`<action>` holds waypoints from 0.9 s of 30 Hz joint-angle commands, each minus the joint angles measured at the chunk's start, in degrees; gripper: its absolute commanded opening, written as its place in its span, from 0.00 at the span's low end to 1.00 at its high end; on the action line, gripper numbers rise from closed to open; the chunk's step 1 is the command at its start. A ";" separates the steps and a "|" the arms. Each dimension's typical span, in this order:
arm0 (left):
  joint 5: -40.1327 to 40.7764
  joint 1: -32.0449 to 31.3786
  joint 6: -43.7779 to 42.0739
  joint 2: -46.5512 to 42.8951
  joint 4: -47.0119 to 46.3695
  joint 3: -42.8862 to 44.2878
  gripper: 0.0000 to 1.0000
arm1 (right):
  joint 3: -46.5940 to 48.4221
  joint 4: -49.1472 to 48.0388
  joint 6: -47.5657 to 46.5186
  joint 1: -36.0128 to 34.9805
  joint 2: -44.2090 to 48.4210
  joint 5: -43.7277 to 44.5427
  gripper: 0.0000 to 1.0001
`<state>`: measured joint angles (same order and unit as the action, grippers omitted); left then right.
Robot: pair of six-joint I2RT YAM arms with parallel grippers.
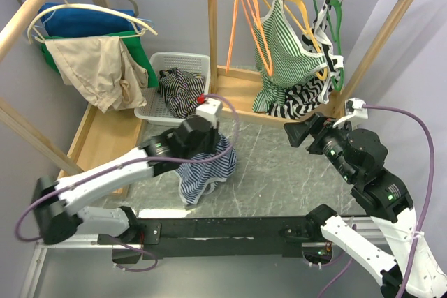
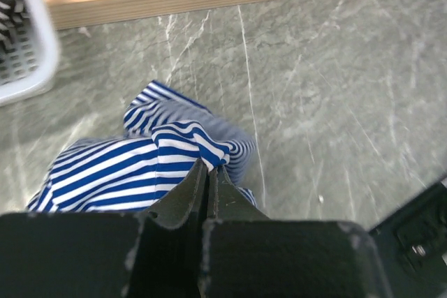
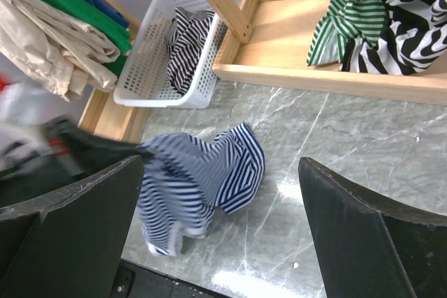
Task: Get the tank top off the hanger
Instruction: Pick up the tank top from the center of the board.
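Note:
A blue-and-white striped tank top (image 1: pixel 206 169) hangs in a bunch just above the grey marble table, off any hanger. My left gripper (image 2: pixel 211 165) is shut on its upper fold (image 2: pixel 188 141), and the rest of the cloth droops to the table. In the right wrist view the tank top (image 3: pixel 241 165) is partly blurred. An orange hanger (image 1: pixel 244 12) hangs bare on the wooden rail at the back. Right of the tank top, my right gripper (image 1: pixel 297 132) stands open and holds nothing, its fingers (image 3: pixel 349 228) wide apart.
On the same rail hang a green striped top (image 1: pixel 283 47) on a yellow hanger and a zebra-print top (image 1: pixel 307 95) on a green hanger. A white basket (image 1: pixel 157 109) holds a black striped garment (image 1: pixel 180 90). The left rack carries blue, green and beige clothes (image 1: pixel 98 68).

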<state>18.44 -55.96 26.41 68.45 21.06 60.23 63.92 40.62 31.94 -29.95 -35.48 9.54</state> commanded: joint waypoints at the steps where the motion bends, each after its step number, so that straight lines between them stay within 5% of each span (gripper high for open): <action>1: 0.82 0.50 0.04 8.18 -9.88 3.22 0.01 | -0.64 -2.83 0.40 0.25 -0.90 -1.01 1.00; 7: 0.11 2.26 1.80 19.35 -16.48 5.34 0.02 | -1.96 -3.09 0.84 0.16 -0.81 -2.51 1.00; 11: -2.00 3.41 3.11 20.07 -15.00 5.69 0.44 | -2.22 -2.65 0.58 0.25 -0.64 -2.51 1.00; 13: -1.83 3.32 3.82 17.27 -14.91 3.34 0.78 | -2.31 -2.39 0.49 0.25 -0.46 -2.07 1.00; 16: -0.43 3.41 4.61 12.87 -13.69 0.34 0.99 | -2.57 -2.74 0.49 0.25 -0.20 -2.33 1.00; 27: 1.69 3.41 10.85 1.43 -11.91 -14.86 0.96 | -2.57 -3.00 0.31 0.25 -0.38 -2.68 1.00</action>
<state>19.27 -52.53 33.63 71.29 9.37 50.57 61.47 39.79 32.16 -29.95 -35.86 7.20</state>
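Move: Below the left hand, about 16 cm down and roughly 3 cm to its left and 2 cm back, lies the patch of board to which the hanging striped tank top is taken. The white basket stands some 22 cm ahead, 15 cm left, and the rack's wooden base about 20 cm ahead, 18 cm right, both some 14 cm below. For the right hand that patch is roughly 24 cm left, about level forward, some 27 cm below. Swinging down about 8 cm, forward and to the right by some 5 cm each, the left hand carries the pinched tank top towards the board. Near the bottom its fingers spring from shut to wide open and let go of the cloth; the hand then draws up a few centimetres, back and left, turning slightly counter-clockwise, and stays open above the cloth. ##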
